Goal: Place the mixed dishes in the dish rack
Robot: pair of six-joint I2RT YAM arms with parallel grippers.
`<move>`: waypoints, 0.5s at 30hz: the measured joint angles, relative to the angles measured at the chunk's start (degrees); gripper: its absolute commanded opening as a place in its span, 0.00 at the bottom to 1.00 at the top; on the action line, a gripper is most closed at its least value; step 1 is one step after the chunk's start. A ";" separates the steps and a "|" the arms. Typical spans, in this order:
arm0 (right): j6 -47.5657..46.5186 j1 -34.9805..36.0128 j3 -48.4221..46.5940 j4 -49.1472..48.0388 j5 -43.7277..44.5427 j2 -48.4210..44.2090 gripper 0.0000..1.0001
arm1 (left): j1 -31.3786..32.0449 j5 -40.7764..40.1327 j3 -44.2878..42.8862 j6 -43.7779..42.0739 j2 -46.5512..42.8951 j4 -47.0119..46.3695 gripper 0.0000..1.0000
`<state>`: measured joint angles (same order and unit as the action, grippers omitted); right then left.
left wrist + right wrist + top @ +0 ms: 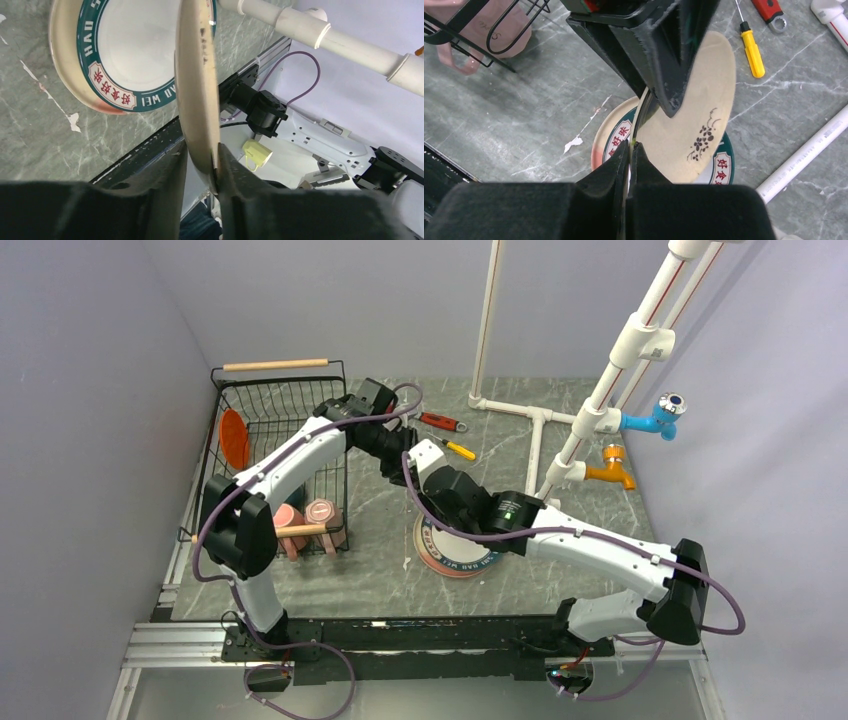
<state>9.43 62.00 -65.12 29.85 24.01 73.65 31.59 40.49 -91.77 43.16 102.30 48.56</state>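
A shallow cream dish with a dark flower sprig [694, 125] hangs on edge above the lettered-rim plate [616, 142], which lies flat on the table. My right gripper [630, 145] is shut on the dish's near rim. My left gripper [202, 160] has the opposite rim of the dish [195, 75] between its fingers, not yet shut on it. In the top view the two grippers meet at mid-table [415, 450], and the dish is hidden between them. The dish rack [290, 420] at the left holds an orange-red plate [234, 438] and two pink mugs [288, 518].
A red-handled wrench [440, 422] and a yellow-handled screwdriver [458, 449] lie just behind the grippers. A white pipe frame [540, 420] with blue and orange taps stands at the back right. The rack's near wooden handle [300, 530] lies beside the mugs.
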 measured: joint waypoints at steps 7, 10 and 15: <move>-1.11 0.07 -1.09 -0.57 -0.39 1.01 0.00 | 0.07 -3.34 -1.62 -1.42 0.11 2.40 0.00; -1.42 0.02 -1.97 -0.90 -0.33 1.73 0.24 | 0.15 -6.08 -4.13 -2.69 0.20 5.05 0.00; -1.25 0.02 -2.75 -1.55 -0.07 2.05 0.50 | 0.26 -13.55 -9.11 -6.56 0.20 9.35 0.00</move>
<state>8.19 62.02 -67.88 28.29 23.94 75.70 31.86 26.94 -100.88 36.60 102.50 57.91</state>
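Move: The cream plate is held on edge between the grippers: its middle lies about 3 cm ahead and 6 cm right of the left hand, 7 cm ahead and 3 cm right of the right hand, at about their height. From the left hand, the plate stack lies some 8 cm back and 8 cm right, roughly 18 cm below; the screwdriver 12 cm ahead and 9 cm right; the near pink mug 20 cm left and 3 cm back. Finish shutting the left gripper on the rim of the cream plate while the right still pinches it, then open the right fingers about 40 percent to let go. Draw the plate away left and forward with the left hand, about 3 cm in all and rising 1 cm, tipping its fingers some 10 degrees further down; let the right hand follow 1 to 2 cm left, up and slightly forward. ##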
